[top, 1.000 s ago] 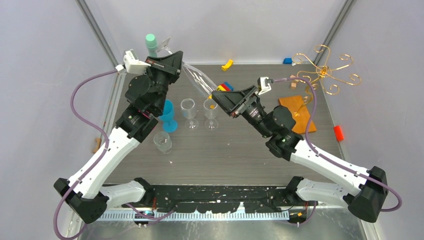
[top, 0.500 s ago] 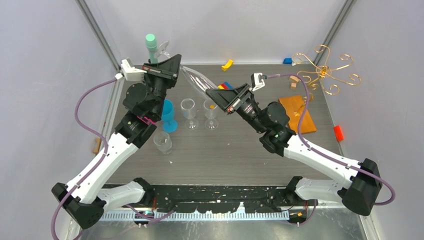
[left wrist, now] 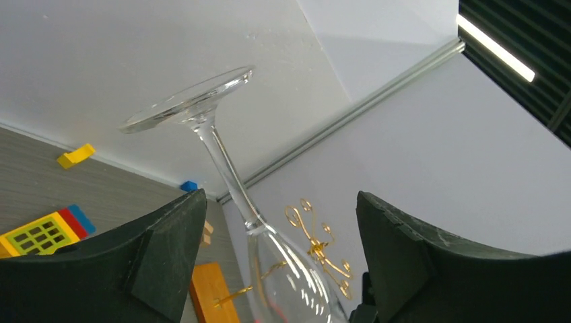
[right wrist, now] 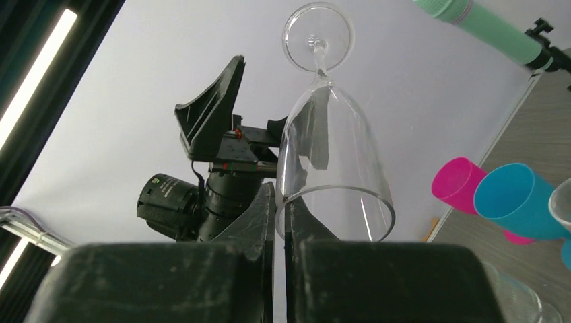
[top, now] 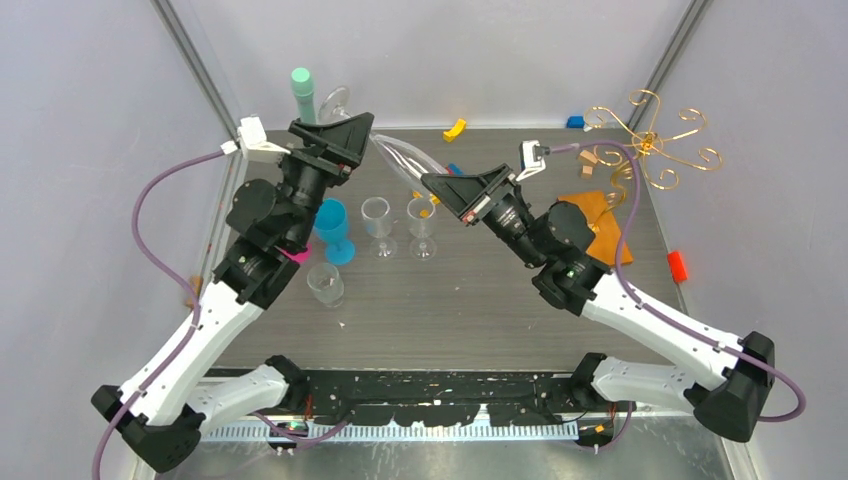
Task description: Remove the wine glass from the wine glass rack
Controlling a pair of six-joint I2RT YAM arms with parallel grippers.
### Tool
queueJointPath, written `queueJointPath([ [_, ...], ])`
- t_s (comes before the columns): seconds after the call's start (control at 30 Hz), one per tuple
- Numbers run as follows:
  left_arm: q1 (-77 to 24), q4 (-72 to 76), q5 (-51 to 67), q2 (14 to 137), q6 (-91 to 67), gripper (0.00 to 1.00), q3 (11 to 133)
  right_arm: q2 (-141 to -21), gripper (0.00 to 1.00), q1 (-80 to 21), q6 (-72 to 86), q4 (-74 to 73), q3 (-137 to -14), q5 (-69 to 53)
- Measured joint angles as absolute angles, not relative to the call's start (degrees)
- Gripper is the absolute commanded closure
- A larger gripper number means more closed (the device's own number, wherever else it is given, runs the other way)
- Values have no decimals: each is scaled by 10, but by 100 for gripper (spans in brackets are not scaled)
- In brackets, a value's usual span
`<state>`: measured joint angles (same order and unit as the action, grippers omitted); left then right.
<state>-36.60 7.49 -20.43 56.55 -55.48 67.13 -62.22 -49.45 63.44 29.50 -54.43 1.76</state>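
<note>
The wine glass (top: pixel 400 155) lies tilted in the air between my two arms, foot toward the back left. My right gripper (right wrist: pixel 281 202) is shut on the rim of the wine glass (right wrist: pixel 330 148), one finger inside the bowl and one outside. My left gripper (left wrist: pixel 279 222) is open, and the glass stem (left wrist: pixel 222 161) passes between its fingers without touching them. The wine glass rack (top: pixel 650 145), gold wire with curled arms on an orange-brown wooden base (top: pixel 597 225), stands at the back right, apart from the glass.
A blue cup (top: pixel 335 225), two small stemmed glasses (top: pixel 377 222) and a clear tumbler (top: pixel 325 283) stand below the left arm. A green cylinder (top: pixel 303 90) rises at the back left. Small blocks lie about: yellow (top: pixel 455 128), red (top: pixel 678 265).
My right gripper has shut on the glass rim. My left gripper has opened and let go of the stem. Both arms shifted slightly.
</note>
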Motion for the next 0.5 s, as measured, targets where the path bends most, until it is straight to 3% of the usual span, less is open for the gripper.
queueJointPath([
  [0.23,-366,7,-121,512,-460,0,672,-591,100,-495,562,235,-571,44],
  [0.5,-366,-187,-56,471,-310,0,699,-559,100,-495,402,-39,-704,135],
])
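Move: The right hand already pinches the wine glass by its rim. The likely free spot to stand it on is roughly 6 cm ahead, 7 cm right and 41 cm below. The right clear goblet stands about 6 cm ahead and 1 cm left of this hand, and the left clear goblet 6 cm ahead and 9 cm left, both some 37 cm down. From the already loosened left hand the wine glass's middle is about 2 cm back, 3 cm right and 1 cm below. Keeping its pinch on the wine glass's rim, the right hand carries it about 6 cm to the right, rising slightly, and rolls left side down while turning clockwise, some 30 degrees in all. The left hand opens the rest of the way and draws back about 6 cm off the glass, then also sinks 5 cm, rolling left side up by a good 30 degrees. ##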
